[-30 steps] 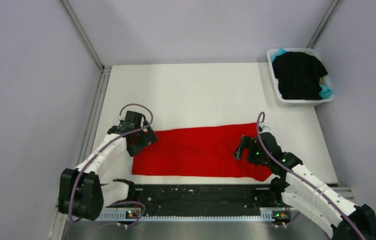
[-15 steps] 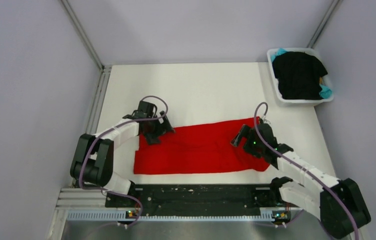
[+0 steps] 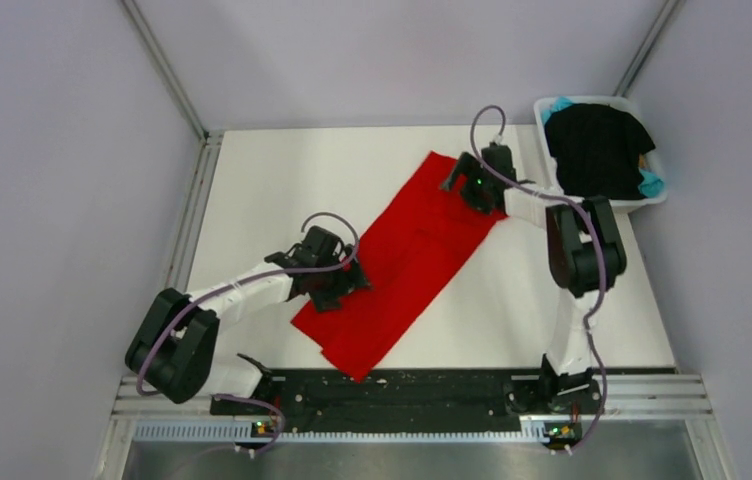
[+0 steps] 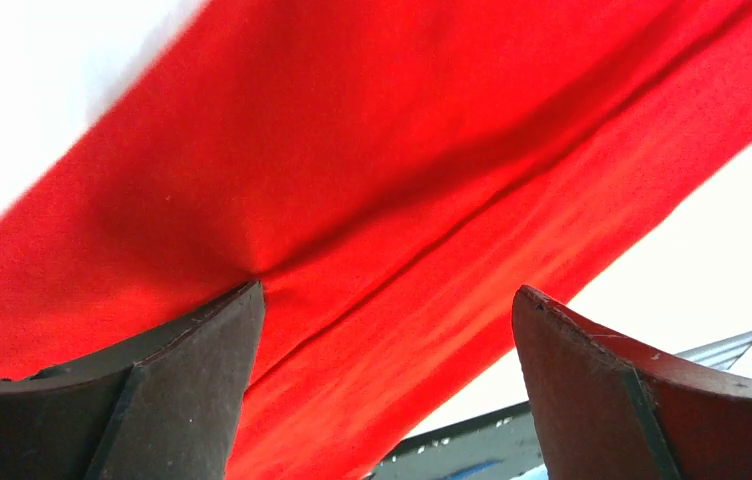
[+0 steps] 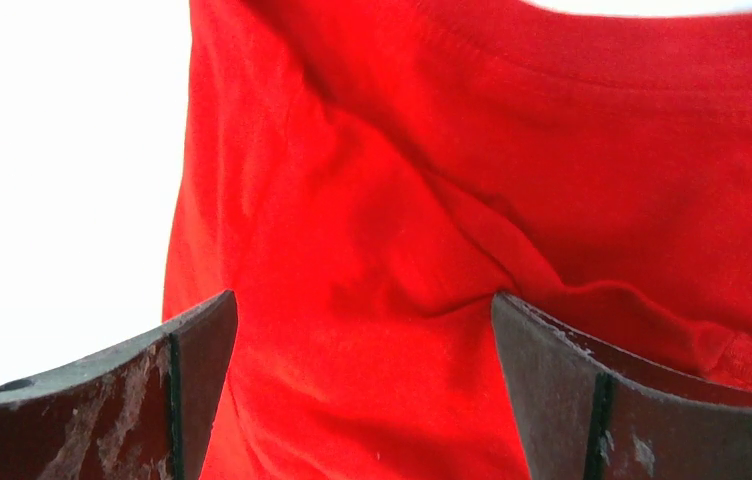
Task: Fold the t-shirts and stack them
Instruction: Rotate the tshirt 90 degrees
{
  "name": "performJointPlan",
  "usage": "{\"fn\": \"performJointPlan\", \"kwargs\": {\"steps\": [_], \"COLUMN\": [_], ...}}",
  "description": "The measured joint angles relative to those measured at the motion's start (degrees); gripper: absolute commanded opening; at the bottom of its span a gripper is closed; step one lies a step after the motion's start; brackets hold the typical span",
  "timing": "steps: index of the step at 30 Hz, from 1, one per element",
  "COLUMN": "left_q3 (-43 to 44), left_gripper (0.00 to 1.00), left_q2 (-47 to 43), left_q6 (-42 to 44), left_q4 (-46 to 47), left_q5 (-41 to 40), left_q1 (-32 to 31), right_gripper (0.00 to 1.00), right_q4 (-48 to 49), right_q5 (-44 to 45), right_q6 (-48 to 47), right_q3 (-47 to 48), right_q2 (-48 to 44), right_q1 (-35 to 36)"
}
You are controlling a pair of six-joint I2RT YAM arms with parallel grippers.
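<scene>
The red t-shirt [image 3: 412,260] lies as a long folded strip running diagonally from the back right to the near middle of the white table [image 3: 282,180]. My left gripper [image 3: 342,285] stands open over the strip's left edge near its lower end; in the left wrist view the gripper [image 4: 387,292] has red cloth [image 4: 402,150] spread under both fingers. My right gripper [image 3: 462,185] is open at the strip's far end, and in the right wrist view it [image 5: 362,300] sits over the wrinkled red cloth [image 5: 452,180] close to the collar seam. A black t-shirt [image 3: 597,150] fills the tub over a teal one [image 3: 652,183].
The white tub [image 3: 607,203] stands at the back right corner, close to the right arm. A black rail [image 3: 402,390] runs along the near edge, where the shirt's lower corner lies over it. Grey walls enclose the table on three sides.
The red t-shirt has swung from lying crosswise near the front to a diagonal. My right gripper travelled far back with its end; my left gripper shifted right and nearer.
</scene>
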Motion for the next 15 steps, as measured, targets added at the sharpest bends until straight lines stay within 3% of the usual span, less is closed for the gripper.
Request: {"fn": "performJointPlan", "kwargs": {"steps": [8, 15], "left_q3": [-3.76, -0.72], "left_gripper": [0.98, 0.98], "left_q2": [-4.02, 1.57], "left_q6": [-8.31, -10.45], "left_q4": [0.59, 6.01], "left_q5": [-2.25, -2.47], "left_q1": [-10.58, -13.9], "right_gripper": [0.95, 0.95], "right_q4": [2.71, 4.5], "right_q5": [-8.24, -14.43], "right_q6": [-0.92, 0.57], "right_q3": [35.41, 54.82], "right_q2": [26.45, 39.98], "right_q1": [-0.11, 0.92]}}
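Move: Spread slantwise between the hands, the red t-shirt has its middle about 12 cm right and 6 cm ahead of the left hand, and some 17 cm back and 15 cm left of the right hand, 2 cm below both. Its near end lies about 13 cm back and 4 cm left of the left hand; its far end is roughly 4 cm straight ahead of the right hand. The clothes basket stands about 31 cm right of the right hand, 13 cm ahead. Sweeping the shirt's far end round counter-clockwise, the right hand runs about 18 cm forward and 10 cm left, one open finger still on the cloth, its wrist turning counter-clockwise and tipping its fingers upward. The left hand, likewise still bearing on the near part with one finger, first draws back and right, then eases slightly forward while going on right, ending some 6 cm to the right. Both grippers stay wide open. ##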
